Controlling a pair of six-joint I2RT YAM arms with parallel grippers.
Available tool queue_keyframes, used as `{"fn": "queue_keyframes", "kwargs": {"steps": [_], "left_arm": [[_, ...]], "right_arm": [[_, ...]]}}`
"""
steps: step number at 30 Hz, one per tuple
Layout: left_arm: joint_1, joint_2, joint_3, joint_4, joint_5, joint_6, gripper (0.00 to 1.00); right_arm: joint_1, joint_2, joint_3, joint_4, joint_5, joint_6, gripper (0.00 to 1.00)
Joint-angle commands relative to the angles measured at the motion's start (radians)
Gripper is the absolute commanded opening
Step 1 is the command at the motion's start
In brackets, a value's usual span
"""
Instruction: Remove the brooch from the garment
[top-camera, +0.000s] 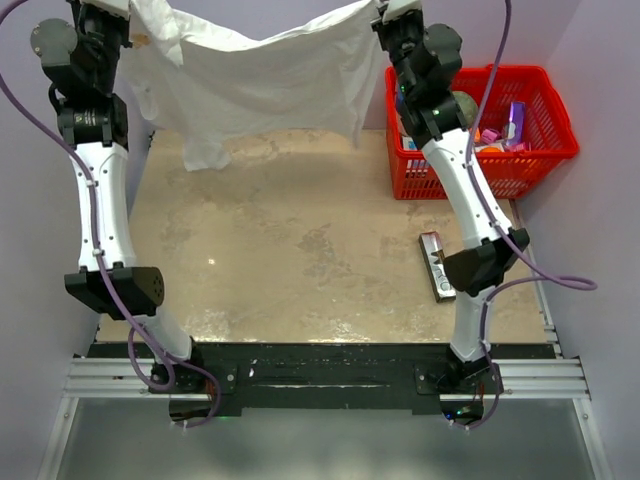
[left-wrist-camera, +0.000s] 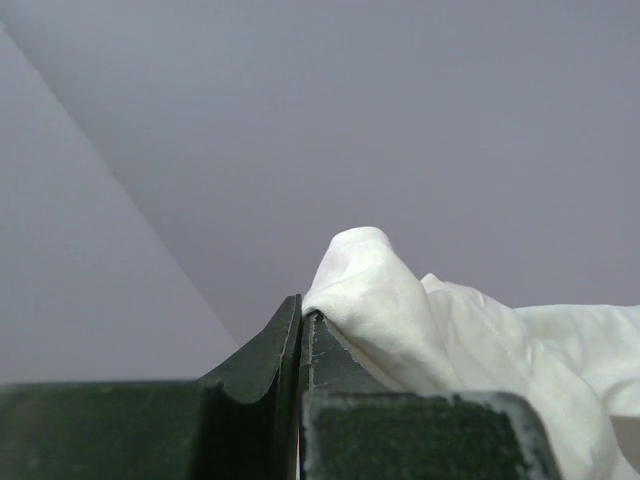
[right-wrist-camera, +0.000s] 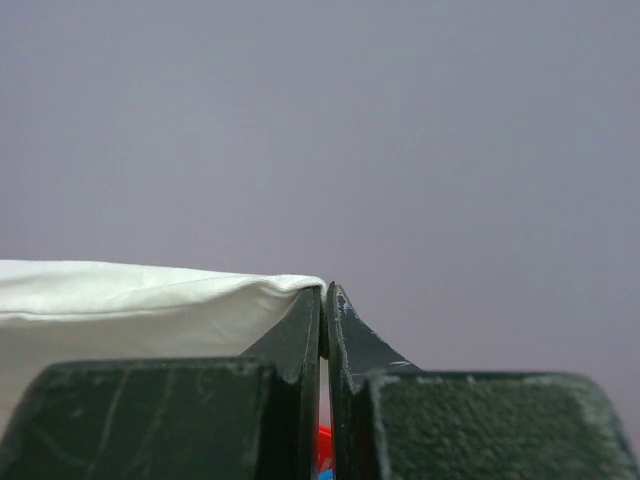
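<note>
The garment (top-camera: 270, 80), a white wrinkled shirt, hangs stretched in the air across the back of the table, held up between both arms. My left gripper (left-wrist-camera: 301, 310) is shut on one bunched corner of the garment (left-wrist-camera: 400, 310). My right gripper (right-wrist-camera: 324, 295) is shut on the opposite edge of the garment (right-wrist-camera: 120, 300), which runs off to the left of its fingers. A tiny orange-gold speck, the brooch (top-camera: 142, 40), shows on the cloth close to the left arm. It does not appear in either wrist view.
A red plastic basket (top-camera: 560, 140) with assorted small items stands at the back right, just behind the right arm. A long silver rectangular bar (top-camera: 437, 265) lies on the tan tabletop (top-camera: 290, 250) near the right arm's elbow. Purple walls close in both sides.
</note>
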Motion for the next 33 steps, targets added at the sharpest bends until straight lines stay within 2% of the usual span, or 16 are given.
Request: {"fn": "queue_keyframes", "kwargs": {"steps": [1,6,10,12,17,24,27,33], "left_arm": [[0.006,-0.127,0.003,0.078,-0.066,0.074,0.00],[0.001,-0.240,-0.069,0.055,-0.096,0.111,0.00],[-0.020,-0.332,-0.124,0.025,-0.087,0.165,0.00],[-0.031,-0.386,-0.164,0.025,-0.087,0.186,0.00],[-0.039,-0.458,-0.186,-0.010,-0.093,0.205,0.00],[-0.040,-0.472,-0.182,0.005,-0.069,0.211,0.00],[-0.042,-0.472,-0.268,0.007,-0.043,0.197,0.00],[-0.039,-0.507,-0.667,0.042,0.078,0.090,0.00]], "right_arm": [[0.005,-0.168,-0.043,0.081,0.005,0.052,0.00],[0.007,-0.339,-0.169,0.019,-0.016,0.093,0.00],[0.010,-0.511,-0.376,-0.005,-0.082,0.090,0.00],[0.008,-0.566,-0.419,-0.033,-0.111,0.090,0.00],[0.013,-0.677,-0.430,-0.168,-0.139,0.116,0.00],[0.013,-0.728,-0.427,-0.199,-0.139,0.130,0.00],[0.011,-0.748,-0.507,-0.194,-0.139,0.127,0.00],[0.013,-0.835,-0.873,-0.179,-0.176,0.176,0.00]]}}
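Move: Both hands hold the garment stretched between them. The bare middle of the table lies about 57 cm below, 17 back and 35 right of the left hand, and 21 back and 11 left of the right. The brooch hangs about 7 cm below the left hand, 3 to its right and 2 back. From the right hand, the red basket is about 22 cm right, 5 ahead, 45 below; the narrow box 16 right, 26 back, 54 below. Still gripping the garment, both hands sweep back some 20 cm while rising, then drop about 8, easing forward. ##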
